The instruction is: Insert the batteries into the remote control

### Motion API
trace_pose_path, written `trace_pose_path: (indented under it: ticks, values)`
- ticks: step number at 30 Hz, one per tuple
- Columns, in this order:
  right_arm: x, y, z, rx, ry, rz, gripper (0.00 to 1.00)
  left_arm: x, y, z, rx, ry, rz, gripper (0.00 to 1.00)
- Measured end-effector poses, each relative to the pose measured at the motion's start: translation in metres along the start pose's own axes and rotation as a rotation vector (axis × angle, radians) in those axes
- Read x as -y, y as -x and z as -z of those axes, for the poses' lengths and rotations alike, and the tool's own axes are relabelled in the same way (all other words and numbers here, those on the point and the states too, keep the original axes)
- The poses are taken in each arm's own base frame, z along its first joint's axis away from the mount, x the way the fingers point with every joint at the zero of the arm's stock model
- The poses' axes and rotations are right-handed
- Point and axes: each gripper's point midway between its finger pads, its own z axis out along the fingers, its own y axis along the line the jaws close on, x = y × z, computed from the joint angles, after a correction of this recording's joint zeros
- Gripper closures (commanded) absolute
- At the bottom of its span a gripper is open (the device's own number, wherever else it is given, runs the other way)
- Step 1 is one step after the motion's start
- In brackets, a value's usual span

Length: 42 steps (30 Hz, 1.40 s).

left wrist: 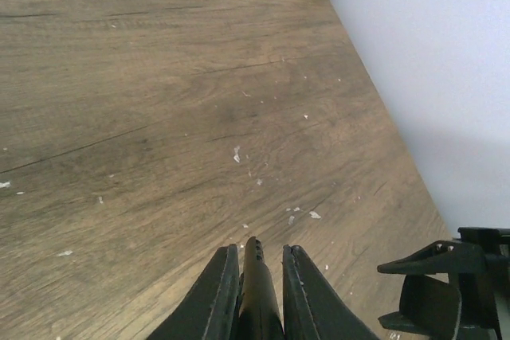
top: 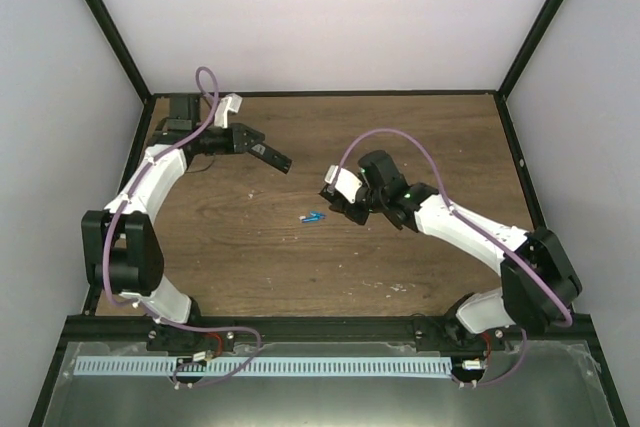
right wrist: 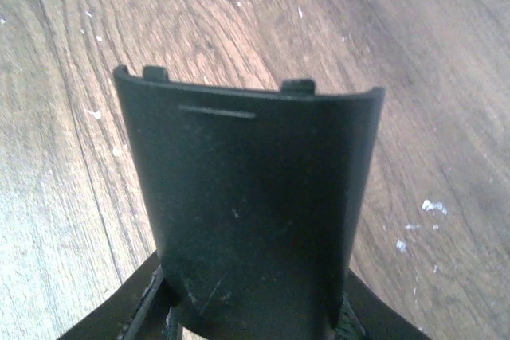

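Note:
My left gripper (top: pixel 256 146) is shut on the remote control (top: pixel 273 156), a slim black bar that sticks out toward the table's middle. In the left wrist view the remote control (left wrist: pixel 258 280) stands edge-on between the two fingers (left wrist: pixel 219 296). The blue batteries (top: pixel 314 217) lie on the wood in the middle, just left of my right gripper (top: pixel 338 205). That gripper is partly open around a short black cover piece (right wrist: pixel 247 205) with two tabs on its far edge, held above the table. The cover hides its fingertips.
The wooden table (top: pixel 400 137) is walled by pale panels with a black frame. White flecks (left wrist: pixel 237 153) dot the wood. My right gripper (left wrist: pixel 446 288) shows at the lower right of the left wrist view.

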Motion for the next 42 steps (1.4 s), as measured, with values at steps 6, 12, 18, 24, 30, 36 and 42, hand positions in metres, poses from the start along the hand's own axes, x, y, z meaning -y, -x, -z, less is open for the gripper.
trace_pose_path:
  ticks: [6, 12, 18, 24, 30, 36, 42]
  values:
    - [0.014, -0.04, -0.014, -0.157, 0.011, -0.131, 0.67, -0.012, 0.005, 0.009, 0.023, 0.028, 0.017, 1.0]
    - [0.034, -0.083, -0.024, -0.334, 0.019, -0.308, 0.66, -0.015, 0.004, 0.011, 0.021, 0.033, 0.021, 1.0]
    - [0.025, -0.106, -0.028, -0.449, 0.06, -0.396, 0.64, -0.014, 0.003, 0.011, 0.014, 0.033, 0.018, 1.0]
    - [0.016, -0.123, -0.035, -0.537, 0.099, -0.424, 0.63, -0.011, 0.005, 0.012, 0.014, 0.025, 0.011, 1.0]
    - [0.014, -0.132, -0.033, -0.577, 0.097, -0.427, 0.59, -0.011, 0.005, 0.012, 0.012, 0.023, 0.012, 1.0]
    - [0.022, -0.124, -0.028, -0.551, 0.06, -0.408, 0.38, -0.01, 0.008, 0.015, 0.017, 0.02, 0.014, 1.0]
    - [0.034, -0.09, -0.018, -0.421, 0.022, -0.385, 0.38, -0.008, 0.008, 0.019, 0.02, -0.01, 0.02, 1.0]
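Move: The right hand holds the battery cover; the bare spot of table it is bound for is about 7 cm to its right, 2 cm ahead and 12 cm below. The two blue batteries lie some 9 cm to the left of that spot and level with it, while the remote, clamped in the left hand, hangs about 10 cm ahead, 10 cm left and 5 cm above the right hand. From the left hand the spot is roughly 10 cm back, 19 cm right and 20 cm below. The right hand carries the battery cover down about 11 cm and some 7 cm to the right, onto bare table to the right of the batteries, tipping over and turning a little clockwise until its fingers point almost straight down. There the fingers spread to let go of the cover and the hand lifts about 4 cm clear, while the left hand keeps its grip on the remote and eases 2 cm to the left. ##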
